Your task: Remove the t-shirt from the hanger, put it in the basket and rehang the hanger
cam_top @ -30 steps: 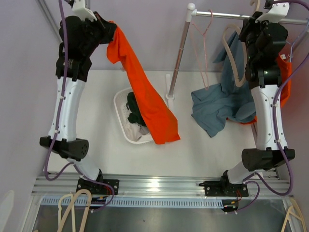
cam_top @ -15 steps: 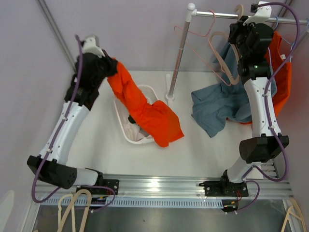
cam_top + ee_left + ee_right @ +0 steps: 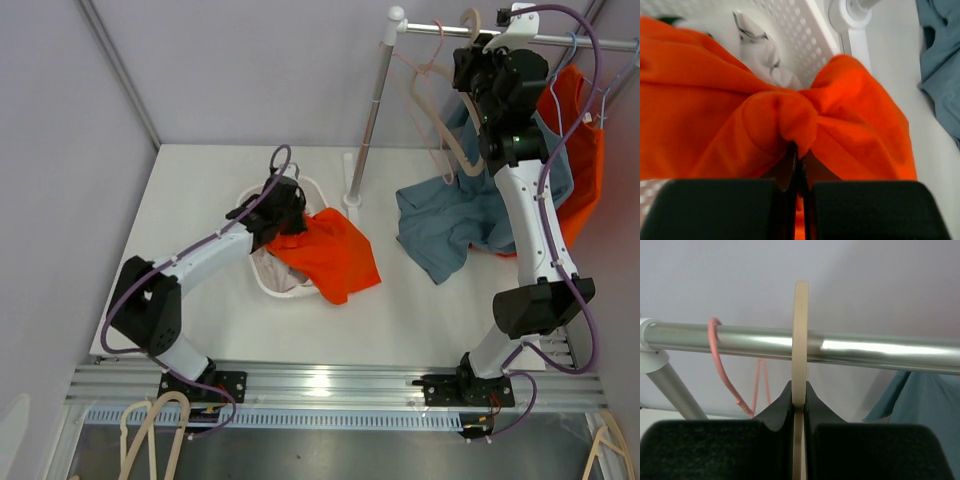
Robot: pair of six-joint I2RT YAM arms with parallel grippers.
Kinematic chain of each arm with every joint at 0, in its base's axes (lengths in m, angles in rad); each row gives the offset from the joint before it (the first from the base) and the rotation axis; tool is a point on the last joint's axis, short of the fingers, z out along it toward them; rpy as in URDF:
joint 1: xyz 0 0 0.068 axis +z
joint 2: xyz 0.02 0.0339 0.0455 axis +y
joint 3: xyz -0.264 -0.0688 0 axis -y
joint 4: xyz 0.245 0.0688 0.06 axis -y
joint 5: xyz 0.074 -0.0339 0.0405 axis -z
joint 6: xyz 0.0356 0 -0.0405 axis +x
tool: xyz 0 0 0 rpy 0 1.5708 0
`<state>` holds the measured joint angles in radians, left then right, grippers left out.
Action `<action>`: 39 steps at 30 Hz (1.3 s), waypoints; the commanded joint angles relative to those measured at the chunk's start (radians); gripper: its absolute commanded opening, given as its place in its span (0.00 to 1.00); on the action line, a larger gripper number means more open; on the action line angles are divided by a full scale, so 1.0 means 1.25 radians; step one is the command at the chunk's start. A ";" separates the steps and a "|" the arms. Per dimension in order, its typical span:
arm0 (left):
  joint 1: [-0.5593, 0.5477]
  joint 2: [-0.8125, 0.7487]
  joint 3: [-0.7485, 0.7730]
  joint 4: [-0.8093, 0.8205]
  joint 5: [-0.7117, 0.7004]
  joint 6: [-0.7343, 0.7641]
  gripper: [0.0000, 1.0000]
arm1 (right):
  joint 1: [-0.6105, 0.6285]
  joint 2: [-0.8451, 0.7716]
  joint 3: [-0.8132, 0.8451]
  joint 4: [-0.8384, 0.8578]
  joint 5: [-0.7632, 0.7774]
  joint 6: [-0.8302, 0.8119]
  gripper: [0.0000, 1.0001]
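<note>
The orange t-shirt [image 3: 335, 255] lies bunched half in the white basket [image 3: 252, 262] and half on the table. My left gripper [image 3: 285, 205] is low over the basket, shut on a fold of the orange t-shirt [image 3: 740, 110]; its jaws [image 3: 801, 150] pinch the cloth. My right gripper [image 3: 472, 48] is high at the rail [image 3: 440, 30], shut on the beige hanger [image 3: 455, 140]. In the right wrist view the hanger's hook [image 3: 800, 335] crosses in front of the rail [image 3: 880, 350] and the gripper [image 3: 800, 390] clamps it just below.
A pink wire hanger [image 3: 420, 70] hangs on the rail, also in the right wrist view [image 3: 722, 365]. A teal garment [image 3: 450, 225] drapes from the rack onto the table. Another orange garment [image 3: 580, 150] hangs at far right. The rack pole [image 3: 368, 120] stands to the right of the basket.
My left arm has swung down from high at the back left, lowering the orange t-shirt onto the basket. My right gripper has carried the beige hanger left and slightly down at the rail.
</note>
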<state>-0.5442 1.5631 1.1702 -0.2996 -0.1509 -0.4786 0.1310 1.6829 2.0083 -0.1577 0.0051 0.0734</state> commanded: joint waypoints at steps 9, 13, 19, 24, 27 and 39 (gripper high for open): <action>-0.008 0.190 -0.039 0.066 0.172 -0.076 0.01 | 0.025 -0.027 0.017 0.022 -0.005 -0.030 0.00; -0.008 0.136 0.020 -0.007 0.106 -0.046 0.36 | 0.030 -0.033 0.026 0.013 0.020 -0.039 0.00; -0.031 -0.077 0.030 -0.044 -0.046 -0.028 0.99 | 0.031 -0.032 0.037 0.010 0.018 -0.027 0.00; -0.086 -0.261 0.036 -0.047 -0.169 0.016 0.99 | 0.034 -0.034 0.039 0.003 0.033 -0.022 0.32; -0.122 -0.326 0.052 -0.047 -0.209 0.047 0.99 | 0.034 -0.044 0.039 -0.008 0.071 -0.026 0.57; -0.236 -0.449 -0.001 0.049 -0.254 0.134 1.00 | -0.192 -0.123 0.196 -0.389 0.017 0.032 0.77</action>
<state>-0.8089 1.0508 1.2144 -0.3122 -0.4503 -0.3634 -0.0242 1.6260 2.1963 -0.4976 0.1078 0.0963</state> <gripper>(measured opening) 0.994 0.755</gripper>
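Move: The left hand, gripping the orange t-shirt, is almost centred over the white basket, whose middle lies about 14 cm below. The rack post's foot stands some 12 cm to this hand's right and 8 cm farther out, also low. The right hand holds the wooden hanger at the rail, about 5 cm ahead of it and 4 cm above. There the pink hanger's hook sits some 7 cm left, while the grey-blue t-shirt hangs about 14 cm right, 3 cm farther out and 25 cm lower. Keeping its pinch, the left hand presses on down about 10 cm to the basket, opens wide to let go of the orange t-shirt, then climbs some 32 cm, drawing back about 7 cm and tipping its fingers up. The right hand eases slightly left along the rail, opens off the wooden hanger and sweeps right about 11 cm and back 5, towards the grey-blue t-shirt, turning clockwise. ##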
